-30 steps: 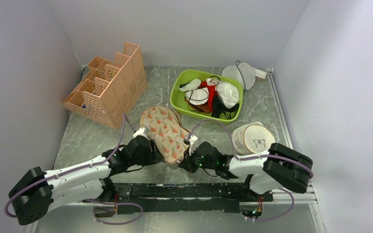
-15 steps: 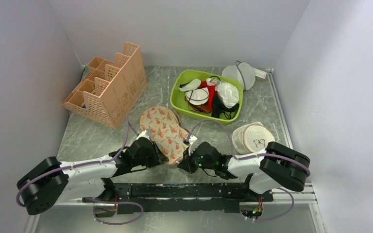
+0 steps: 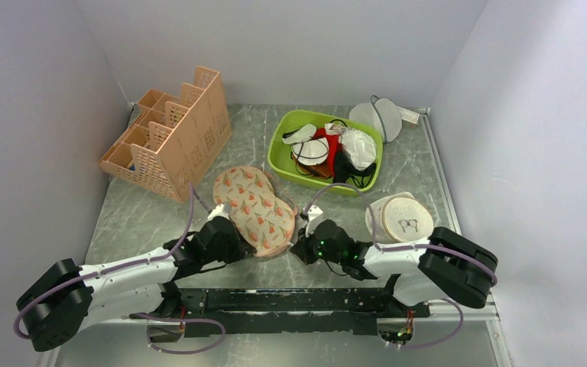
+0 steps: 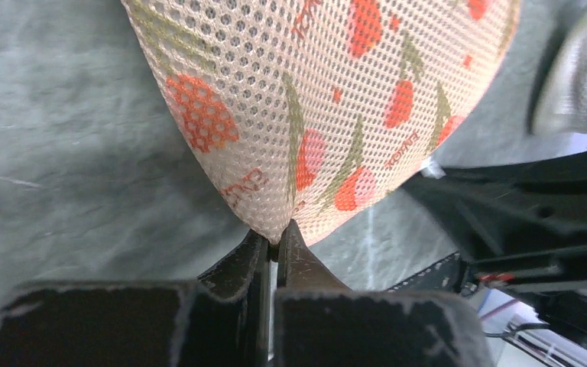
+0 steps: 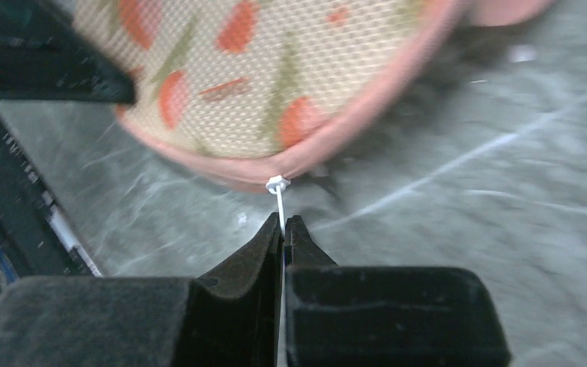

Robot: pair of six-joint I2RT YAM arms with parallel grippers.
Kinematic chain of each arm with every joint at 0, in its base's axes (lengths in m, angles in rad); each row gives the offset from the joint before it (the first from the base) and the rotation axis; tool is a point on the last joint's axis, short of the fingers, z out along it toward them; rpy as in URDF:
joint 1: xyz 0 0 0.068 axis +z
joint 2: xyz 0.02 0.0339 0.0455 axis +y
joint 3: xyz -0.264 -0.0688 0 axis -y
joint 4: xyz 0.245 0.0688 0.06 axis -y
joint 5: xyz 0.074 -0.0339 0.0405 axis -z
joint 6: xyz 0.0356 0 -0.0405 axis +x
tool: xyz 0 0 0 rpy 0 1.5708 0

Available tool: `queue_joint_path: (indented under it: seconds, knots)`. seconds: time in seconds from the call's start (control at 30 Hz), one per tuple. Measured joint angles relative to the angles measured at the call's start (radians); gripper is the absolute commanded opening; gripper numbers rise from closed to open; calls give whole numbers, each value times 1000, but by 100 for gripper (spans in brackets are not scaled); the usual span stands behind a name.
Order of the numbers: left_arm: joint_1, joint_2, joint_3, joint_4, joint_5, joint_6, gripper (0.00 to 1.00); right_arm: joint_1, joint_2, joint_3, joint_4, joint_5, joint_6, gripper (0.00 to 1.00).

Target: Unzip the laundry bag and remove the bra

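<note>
The laundry bag [image 3: 254, 211], a beige peanut-shaped pouch with red-and-green print and pink trim, lies in the middle of the table. My left gripper [image 3: 249, 246] is shut on its near left edge; the left wrist view shows the mesh [image 4: 313, 92] pinched between the tips [image 4: 277, 243]. My right gripper [image 3: 299, 249] sits at the bag's near right edge. The right wrist view shows that gripper [image 5: 283, 223] shut on the thin white zip pull [image 5: 278, 195], which hangs from the pink seam of the bag [image 5: 260, 76]. The bra is hidden.
A green bin [image 3: 276, 147] with mixed garments stands behind the bag. A peach slotted organizer [image 3: 170, 138] is at the back left. A round beige mesh disc [image 3: 403, 218] lies beside the right arm, and a white mesh pouch [image 3: 378, 116] sits at the back right.
My left gripper has closed on the bag's edge. The bag has shifted a little left and away. The right gripper has drawn slightly right with the zip pull.
</note>
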Motion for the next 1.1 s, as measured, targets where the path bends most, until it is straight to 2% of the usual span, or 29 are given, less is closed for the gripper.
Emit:
queue_joint_path:
  seconds: [0.27, 0.43, 0.57, 0.67, 0.8, 0.97, 1.1]
  knots:
    - [28, 24, 35, -99, -21, 63, 7, -166, -101, -39, -27, -20, -18, 0]
    - [35, 60, 119, -201, -69, 147, 7, -172, -99, -42, -8, -104, -48, 0]
    - [37, 102, 187, -298, -128, 200, 9, -130, -66, -52, 58, -152, -47, 0]
    - [39, 137, 229, -356, -176, 220, 16, -80, -23, -57, 119, -172, -41, 0]
    - [40, 155, 252, -412, -215, 223, 33, -30, 75, -57, 219, -203, -13, 0]
    - [44, 113, 231, -431, -222, 208, 55, -24, 177, -59, 356, -239, 40, 0]
    - [47, 48, 188, -444, -211, 166, 61, -23, 220, -51, 413, -267, 61, 0]
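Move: The right fingers already pinch the zipper pull, about 1 cm ahead and 1 cm left of their hand point. The laundry bag's middle lies some 10 cm ahead and 10 cm left of this hand; the green tub is about 26 cm ahead and 9 cm right. From the left hand, which already grips the bag's near-left corner, the zipper pull is about 11 cm right and 2 cm ahead, roughly level in height. Right draws the pinched pull 5 cm forward-right, then 9 cm back-left; left tugs the corner left, rolls, opens. ##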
